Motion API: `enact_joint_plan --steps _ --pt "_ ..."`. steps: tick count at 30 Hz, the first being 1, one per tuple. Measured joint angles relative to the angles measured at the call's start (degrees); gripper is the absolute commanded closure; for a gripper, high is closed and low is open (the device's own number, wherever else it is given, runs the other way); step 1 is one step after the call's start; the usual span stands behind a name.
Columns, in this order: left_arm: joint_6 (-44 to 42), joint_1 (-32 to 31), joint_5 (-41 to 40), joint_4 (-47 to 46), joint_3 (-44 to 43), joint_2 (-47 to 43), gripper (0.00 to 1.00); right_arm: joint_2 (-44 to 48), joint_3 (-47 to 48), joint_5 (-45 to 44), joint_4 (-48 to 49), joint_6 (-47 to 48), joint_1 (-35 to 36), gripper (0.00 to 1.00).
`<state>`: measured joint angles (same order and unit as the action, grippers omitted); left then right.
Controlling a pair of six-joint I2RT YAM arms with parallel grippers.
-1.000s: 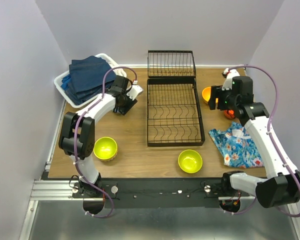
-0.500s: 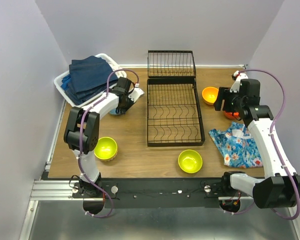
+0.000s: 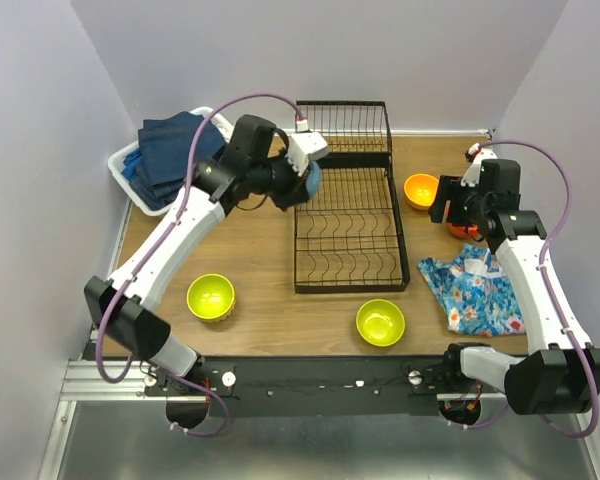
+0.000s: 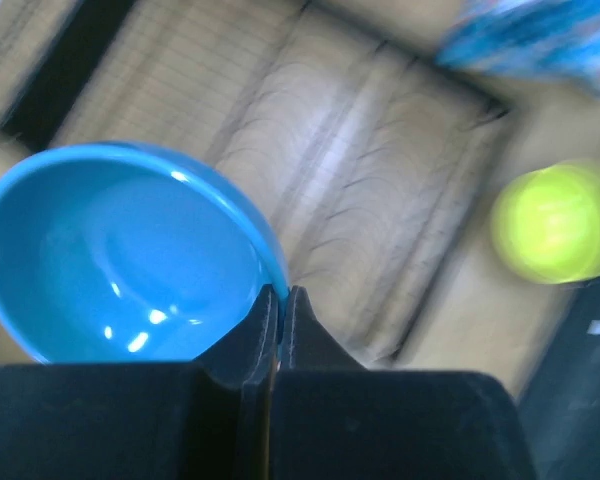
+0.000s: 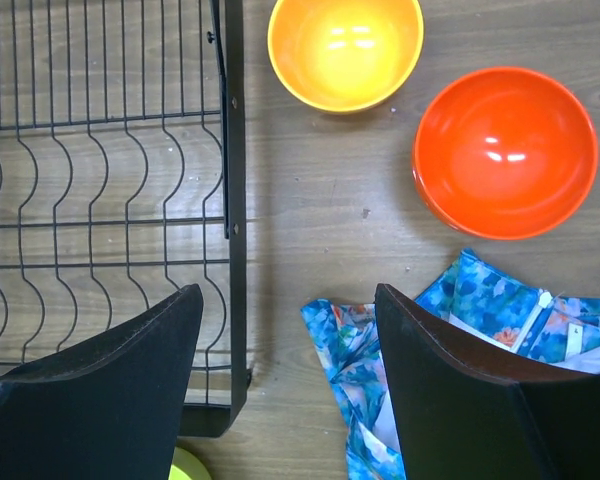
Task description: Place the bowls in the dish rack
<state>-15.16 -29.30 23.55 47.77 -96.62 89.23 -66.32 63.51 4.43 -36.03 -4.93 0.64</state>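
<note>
My left gripper (image 3: pixel 298 178) (image 4: pixel 280 300) is shut on the rim of a blue bowl (image 3: pixel 308 180) (image 4: pixel 120 260) and holds it in the air over the left edge of the black wire dish rack (image 3: pixel 348 215) (image 4: pixel 380 200). My right gripper (image 3: pixel 450 208) (image 5: pixel 288 295) hangs open above bare wood between the rack (image 5: pixel 100 150) and the floral cloth. Ahead of it sit an orange-yellow bowl (image 3: pixel 421 190) (image 5: pixel 345 50) and a red-orange bowl (image 5: pixel 505 150). Two lime-yellow bowls (image 3: pixel 210 296) (image 3: pixel 380 322) rest near the front edge.
A white basket (image 3: pixel 120 160) of navy towels (image 3: pixel 175 150) stands at the back left. The floral blue cloth (image 3: pixel 475 290) (image 5: pixel 460 330) lies crumpled to the right of the rack. A smaller wire section (image 3: pixel 342 125) stands behind the rack's main part.
My left gripper closed on the blue bowl left of the rack, lifted it and swung it right, over the rack's left edge. The right arm has hardly moved.
</note>
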Motion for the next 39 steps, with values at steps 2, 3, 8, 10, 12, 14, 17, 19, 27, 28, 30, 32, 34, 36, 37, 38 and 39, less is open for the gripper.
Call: enact_joint_plan --steps 2,3,8,10,12,14,17,19,27,28,30,32,34,36,37,38,39 --pt "6.3 -2.1 8.3 -7.1 4.4 -3.0 1.00 -0.7 0.0 0.0 0.0 -0.1 0.0 0.23" --pt "11.9 -2.3 12.4 -14.8 9.8 -4.7 1.00 -1.1 0.0 0.0 0.0 0.0 0.0 0.23" --pt "40.4 -2.8 22.0 -52.8 31.4 -2.7 1.00 -2.6 0.0 0.0 -0.1 0.1 0.0 0.23" --pt "49.8 -4.0 22.8 -64.1 31.5 4.3 1.00 -2.7 0.0 0.0 -0.1 0.1 0.0 0.23" --pt "55.4 -5.1 22.9 -70.6 30.8 9.0 1.00 -2.6 0.0 0.0 -0.1 0.0 0.0 0.23" --pt "60.7 -6.3 23.2 -77.4 28.7 13.5 1.00 -2.6 -0.1 0.0 0.0 0.0 0.0 0.23" --pt "68.1 -7.5 23.1 -86.3 25.2 18.1 1.00 -2.6 -1.0 0.0 -0.1 0.0 -0.4 0.23" --pt "72.5 -8.0 22.6 -91.6 24.2 19.9 1.00 -2.6 -1.9 -0.1 -0.2 0.0 -1.2 0.23" --pt "85.2 -8.4 19.7 -109.9 24.7 28.4 1.00 -3.1 -2.5 -0.6 -0.5 0.9 -2.3 0.23" --pt "86.7 -8.5 19.0 -111.8 24.8 30.1 1.00 -3.4 -2.5 -0.7 -0.5 1.1 -2.4 0.23" --pt "88.9 -8.7 17.7 -114.0 24.9 32.6 1.00 -4.3 -2.4 -1.3 -0.6 1.7 -2.7 0.23" --pt "90.3 -8.9 16.7 -115.3 24.9 34.2 1.00 -4.9 -2.2 -1.9 -0.7 2.0 -3.0 0.23" --pt "91.4 -9.2 15.6 -116.5 24.8 35.6 1.00 -5.3 -2.0 -2.2 -0.7 2.0 -3.0 0.23" --pt "92.3 -9.4 14.5 -117.1 24.2 36.8 1.00 -5.3 -1.9 -2.2 -0.7 2.0 -3.0 0.23" --pt "92.6 -9.5 13.6 -117.1 23.8 37.4 1.00 -5.3 -1.9 -2.2 -0.7 2.0 -3.0 0.23" --pt "92.7 -9.5 13.2 -117.0 23.3 38.0 1.00 -5.3 -1.9 -2.2 -0.7 2.0 -3.0 0.23" --pt "92.8 -9.5 12.8 -116.9 23.1 38.4 1.00 -5.4 -1.9 -2.2 -0.8 2.0 -3.0 0.23"
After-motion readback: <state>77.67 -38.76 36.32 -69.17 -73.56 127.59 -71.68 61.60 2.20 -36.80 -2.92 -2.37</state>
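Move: The left hand holds the blue bowl by its rim, high over the left part of the dish rack. The rack's right side, where the bowl is taken, lies about 19 cm to its right, 2 cm ahead and 24 cm below. The yellow bowl is 30 cm right and 10 cm ahead, the orange bowl about 41 cm right and 4 cm ahead, the front green bowl 17 cm right and 21 cm back. From the right hand, that rack side is some 11 cm left, 1 cm ahead, 18 cm below. Rightward across the dish rack goes the left hand, about 20 cm, with an early dip back and then forward again, sinking some 8 cm towards the rack's right side, mostly late. Its wrist rolls and tilts some 80 degrees, until the shut fingers, still pinching the blue bowl's rim, point right and slightly up. The empty, open right hand sinks 4–5 cm and shifts slightly right, away from the rack. ##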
